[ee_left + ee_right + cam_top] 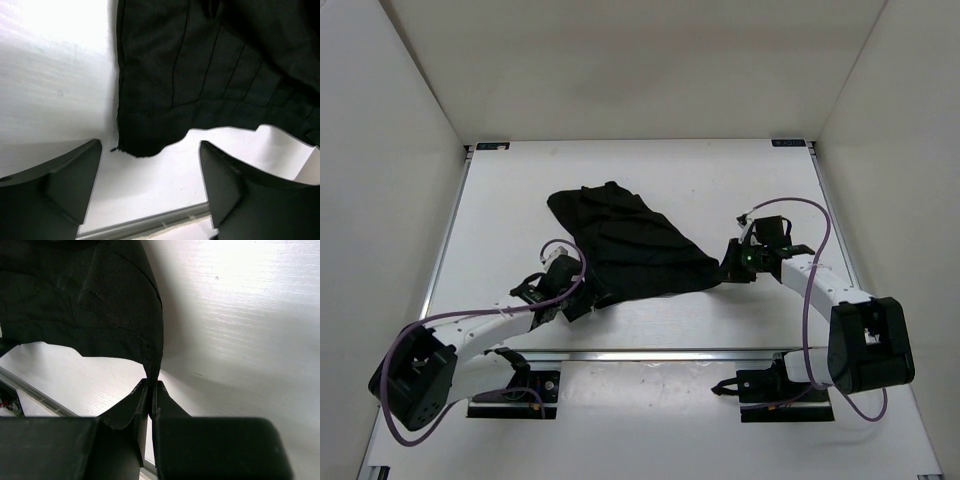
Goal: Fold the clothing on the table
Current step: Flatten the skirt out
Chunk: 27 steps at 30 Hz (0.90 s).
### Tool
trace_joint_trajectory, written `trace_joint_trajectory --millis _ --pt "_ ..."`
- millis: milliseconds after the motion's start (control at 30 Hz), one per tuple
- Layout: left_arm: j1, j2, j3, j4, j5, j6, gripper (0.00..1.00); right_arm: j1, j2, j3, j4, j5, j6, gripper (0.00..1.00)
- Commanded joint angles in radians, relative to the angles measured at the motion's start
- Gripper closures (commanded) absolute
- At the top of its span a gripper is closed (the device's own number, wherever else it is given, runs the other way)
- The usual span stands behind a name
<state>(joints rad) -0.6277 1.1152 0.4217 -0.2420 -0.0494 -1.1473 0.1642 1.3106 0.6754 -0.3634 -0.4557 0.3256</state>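
Observation:
The black pleated clothing [630, 243] lies spread across the middle of the white table [720, 185], wide end toward the near edge. My left gripper [582, 296] stands open at the garment's near left corner [137, 147], which reaches in between its fingertips [70, 180]. In the left wrist view the clothing [215, 65] lies flat ahead of the gap and just into it. My right gripper [151, 384] is shut on the clothing's right corner [150, 357]; the fabric runs up and left from the pinch. In the top view the right gripper [728, 268] sits at the garment's near right tip.
A silver rail [650, 352] runs along the table's near side, between the arm bases [510, 390]. It also shows low in the left wrist view as a grey rail [150, 222]. White enclosure walls [390, 200] stand on three sides.

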Motion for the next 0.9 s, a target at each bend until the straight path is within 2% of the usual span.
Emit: trace_joint_trajectory --millis 0,133,233,333,367,467,567,667,733,800,867 --pt "-0.01 0.029 -0.011 0.046 -0.056 -0.022 0.14 0.009 -0.036 -0.008 0.03 -0.011 0.013 1.0" --pt "0.005 0.048 -0.012 0.052 -0.076 -0.008 0.26 0.006 -0.042 -0.008 0.037 -0.027 0.007 1.0" --pt "0.025 0.044 -0.02 0.052 -0.089 0.0 0.44 -0.002 -0.044 -0.013 0.046 -0.046 0.013 1.0" --pt "0.031 0.067 -0.006 0.047 -0.081 0.015 0.95 0.006 -0.037 -0.017 0.055 -0.041 0.003 1.0" --pt "0.034 0.083 -0.006 0.035 -0.084 0.023 1.0 0.015 -0.033 -0.017 0.05 -0.044 -0.009 1.0" --pt "0.057 0.106 0.048 0.014 -0.061 0.101 1.0 0.032 -0.001 0.004 0.026 -0.038 -0.031 1.0" --pt "0.127 0.097 0.164 -0.054 -0.032 0.239 1.0 0.008 0.009 0.053 0.003 -0.064 -0.039 1.0" --pt "0.195 0.098 0.386 -0.196 -0.035 0.41 1.0 0.001 -0.033 0.128 -0.002 -0.061 -0.046 1.0" --pt "0.247 0.103 0.495 -0.223 -0.003 0.521 1.0 0.008 -0.091 0.218 -0.014 -0.035 -0.04 1.0" --pt "0.278 0.115 0.604 -0.233 0.043 0.599 1.0 0.038 -0.134 0.301 -0.02 0.035 -0.069 1.0" --pt "0.284 0.147 0.823 -0.284 0.028 0.694 1.0 0.073 -0.178 0.392 -0.023 0.12 -0.083 1.0"
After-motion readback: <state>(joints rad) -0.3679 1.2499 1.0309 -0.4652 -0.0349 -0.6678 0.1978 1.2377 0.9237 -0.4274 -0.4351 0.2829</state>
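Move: Just below the open left fingers lies the skirt's loose near corner, about 1 cm ahead, 1 cm to the left and 2 cm down. The skirt's middle spreads some 13 cm ahead and 10 cm to the right, its far-left end about 23 cm ahead and 6 cm left. From the right hand, which already holds the skirt's other near corner, the loose corner lies roughly 33 cm to the left, 8 cm back and 5 cm lower. Easing down, left and forward by a couple of centimetres each, the left hand closes its fingers on the loose corner, then sweeps up about 17 cm and forward 12 cm while tipping its fingers outward. The right keeps its pinch, almost still at first, then lifts some 10 cm and goes forward 5 cm, tipping outward too. ##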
